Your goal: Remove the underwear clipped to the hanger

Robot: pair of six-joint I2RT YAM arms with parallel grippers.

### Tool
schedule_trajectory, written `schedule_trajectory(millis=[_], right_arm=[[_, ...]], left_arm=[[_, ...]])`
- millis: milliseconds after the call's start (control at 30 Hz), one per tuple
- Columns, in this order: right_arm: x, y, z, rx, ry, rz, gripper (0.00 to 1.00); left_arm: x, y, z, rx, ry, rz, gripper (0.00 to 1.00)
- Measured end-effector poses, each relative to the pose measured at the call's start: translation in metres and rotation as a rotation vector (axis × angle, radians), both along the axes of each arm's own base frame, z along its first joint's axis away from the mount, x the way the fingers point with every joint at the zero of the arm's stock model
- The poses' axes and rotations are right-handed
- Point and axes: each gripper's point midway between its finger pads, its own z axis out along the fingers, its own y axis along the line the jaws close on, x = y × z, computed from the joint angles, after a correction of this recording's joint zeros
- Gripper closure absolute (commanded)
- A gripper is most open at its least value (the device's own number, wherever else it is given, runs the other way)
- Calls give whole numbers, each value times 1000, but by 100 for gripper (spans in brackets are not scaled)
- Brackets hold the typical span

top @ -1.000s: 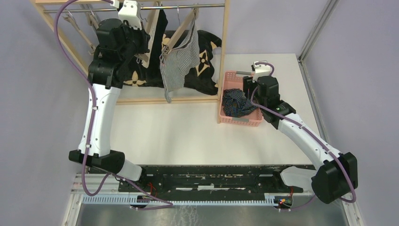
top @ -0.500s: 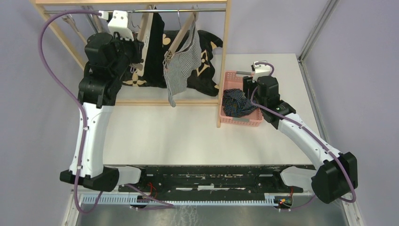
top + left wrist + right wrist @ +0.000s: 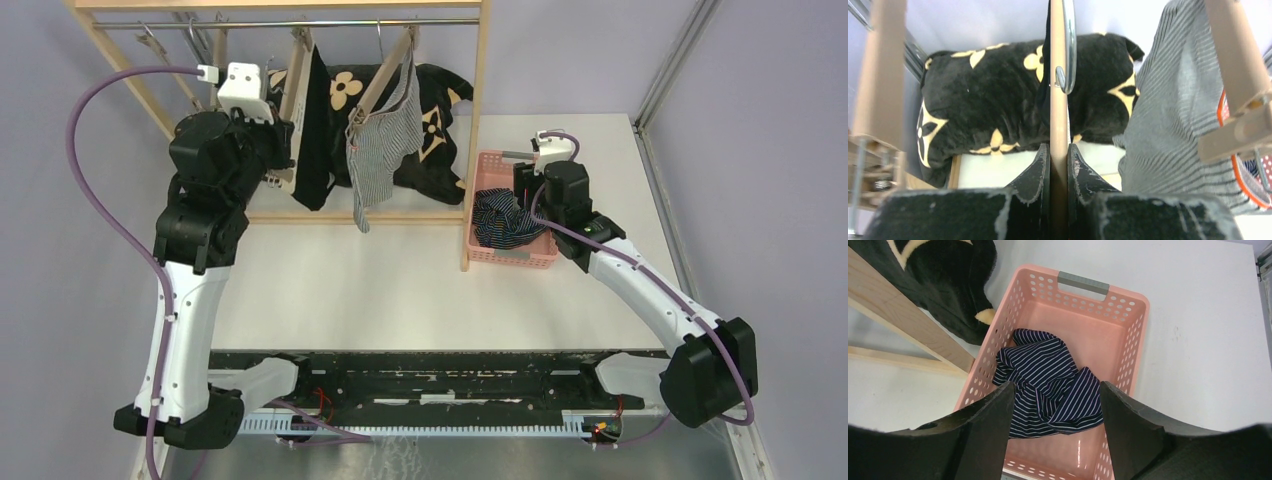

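Observation:
The plain black underwear hangs from a wooden hanger lifted off the rack rail. My left gripper is shut on that hanger's wooden bar, below its metal hook; in the left wrist view only a thin black cloth edge shows beside the bar. The grey-white pinstriped underwear hangs clipped on the neighbouring hanger and also shows in the left wrist view. The navy striped underwear lies in the pink basket. My right gripper is open above it.
A black cushion with cream flower marks lies behind the rack. The wooden rack post stands right beside the pink basket. Several bare hangers hang at the rail's left end.
My left arm has drawn back to the left and toward me, pulling the hanger with the black underwear along. The pinstriped pair swung a little. The right arm has not moved.

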Motion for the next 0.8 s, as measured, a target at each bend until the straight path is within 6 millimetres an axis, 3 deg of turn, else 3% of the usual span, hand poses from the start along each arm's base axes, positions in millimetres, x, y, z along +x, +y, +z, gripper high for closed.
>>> schedule_trajectory(millis=[100, 200, 433, 600, 700, 800], right_arm=[[0, 1, 0, 3, 1, 7, 28], [-1, 4, 0, 9, 4, 22, 28], [-9, 28, -1, 65, 42, 148, 28], [-22, 47, 2, 115, 71, 260, 26], [-35, 59, 9, 148, 80, 347, 25], [-44, 69, 19, 174, 87, 418, 23]], left_arm=[[-6, -2, -15, 8, 43, -18, 97], [-26, -4, -33, 14, 98, -56, 97], [-109, -5, -47, 5, 134, -166, 97], [-164, -7, -78, -33, 160, -234, 97], [-187, -24, -112, -74, 241, -345, 97], [-199, -44, -125, -128, 285, -460, 97]])
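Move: Some 45 cm below the left hand, 8 cm back and 14 cm to its right is the clear middle of the table, the way the held hanger is going. The black underwear on that hanger hangs about 8 cm ahead, 5 cm right and 12 cm below; the grey striped underwear is 9 cm ahead, 16 cm right, 12 cm below. From the right hand, the black underwear lies roughly 40 cm left, 2 cm ahead, 12 cm higher; the basket is 5 cm ahead, 2 cm left, 16 cm below. Drawing the hanger with the black underwear back out of the rack, the left hand travels about 20 cm back, sinking some 12 cm, and late on swings right a little; it keeps its pinch while turning clockwise and tipping down. The right hand, empty and still open, leaves the basket, going left some 7 cm and slightly back, turning counter-clockwise towards the hanger. ##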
